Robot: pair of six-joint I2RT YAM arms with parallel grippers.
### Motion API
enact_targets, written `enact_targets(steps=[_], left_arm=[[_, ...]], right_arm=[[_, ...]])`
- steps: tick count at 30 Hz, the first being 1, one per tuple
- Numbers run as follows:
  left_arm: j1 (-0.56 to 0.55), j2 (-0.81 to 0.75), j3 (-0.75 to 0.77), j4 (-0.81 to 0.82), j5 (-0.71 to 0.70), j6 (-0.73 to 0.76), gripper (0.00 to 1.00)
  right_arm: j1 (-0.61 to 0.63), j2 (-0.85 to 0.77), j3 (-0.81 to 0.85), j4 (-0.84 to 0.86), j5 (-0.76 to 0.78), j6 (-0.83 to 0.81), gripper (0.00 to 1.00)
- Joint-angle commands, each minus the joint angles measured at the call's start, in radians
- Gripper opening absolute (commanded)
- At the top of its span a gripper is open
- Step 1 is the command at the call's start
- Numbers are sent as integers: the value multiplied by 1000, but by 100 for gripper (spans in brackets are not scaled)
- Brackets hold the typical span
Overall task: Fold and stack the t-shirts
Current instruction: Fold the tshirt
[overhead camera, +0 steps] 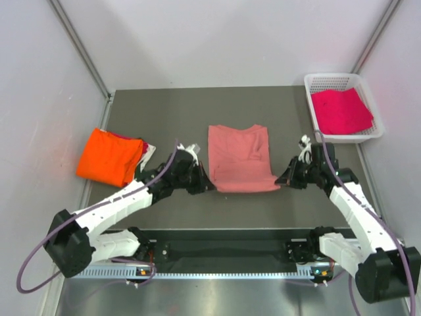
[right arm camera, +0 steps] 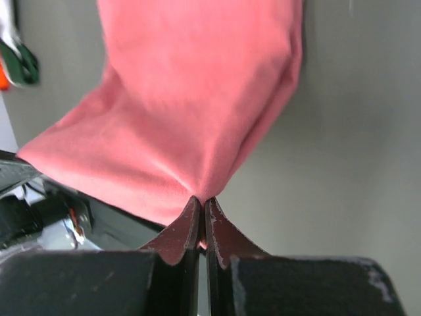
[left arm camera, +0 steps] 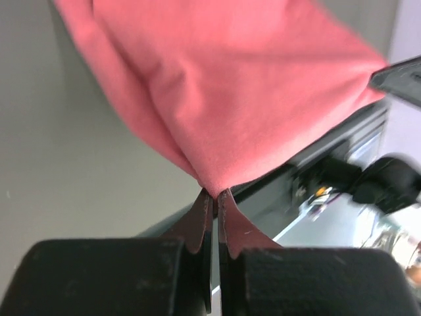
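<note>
A salmon-pink t-shirt (overhead camera: 240, 157) lies partly folded in the middle of the table, its collar toward the far side. My left gripper (overhead camera: 209, 185) is shut on its near left corner, and the cloth (left arm camera: 243, 105) hangs from the pinched fingertips (left arm camera: 205, 209). At the near right corner my right gripper (overhead camera: 281, 179) is shut on the same shirt (right arm camera: 197, 99). A folded bright orange t-shirt (overhead camera: 108, 156) tops a pile at the left, with a darker shirt's edge (overhead camera: 129, 138) showing under it. A magenta t-shirt (overhead camera: 340, 110) lies in the basket.
The white mesh basket (overhead camera: 313, 83) stands at the far right corner. Grey walls close in the table on three sides. The arms' base rail (overhead camera: 223, 250) runs along the near edge.
</note>
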Motion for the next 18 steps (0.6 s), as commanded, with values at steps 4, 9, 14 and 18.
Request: enact_targets(steps=[4,9,14,18], left_arm=[[175,135,284,-80,24,95,0],[302,365,492,-78,52,149,0],[403,684,741,-54,87,170,0],[452,1010,1089,-103,139,175,69]], right_arm=[[-16,243,307,34,66,-34,0],[-48,480,550,53,50,-38,0],[-68,803,782,137,35,5,0],[-80,1027,992,254,73,76,45]])
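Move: I still pinch the lifted hem of the salmon t-shirt at both ends. From my left hand, the shirt's far left corner lies about 28 cm ahead, practically in line and some 10 cm below. From my right hand, its far right corner is roughly 27 cm ahead, 4 cm left and 10 cm lower. The orange stack sits about 42 cm left of my left hand and 15 cm farther out; the white basket is about 34 cm ahead and 27 cm right of my right hand. In one quick swing I carry the hem forward over the t-shirt towards its far edge, some 25–28 cm with both hands, arcing up 6–7 cm and then dipping 3–5 cm. Only at the end of the swing, still travelling, do I open both grippers about halfway or less to let the hem corners go; my left hand turns a little counter-clockwise on the way. ##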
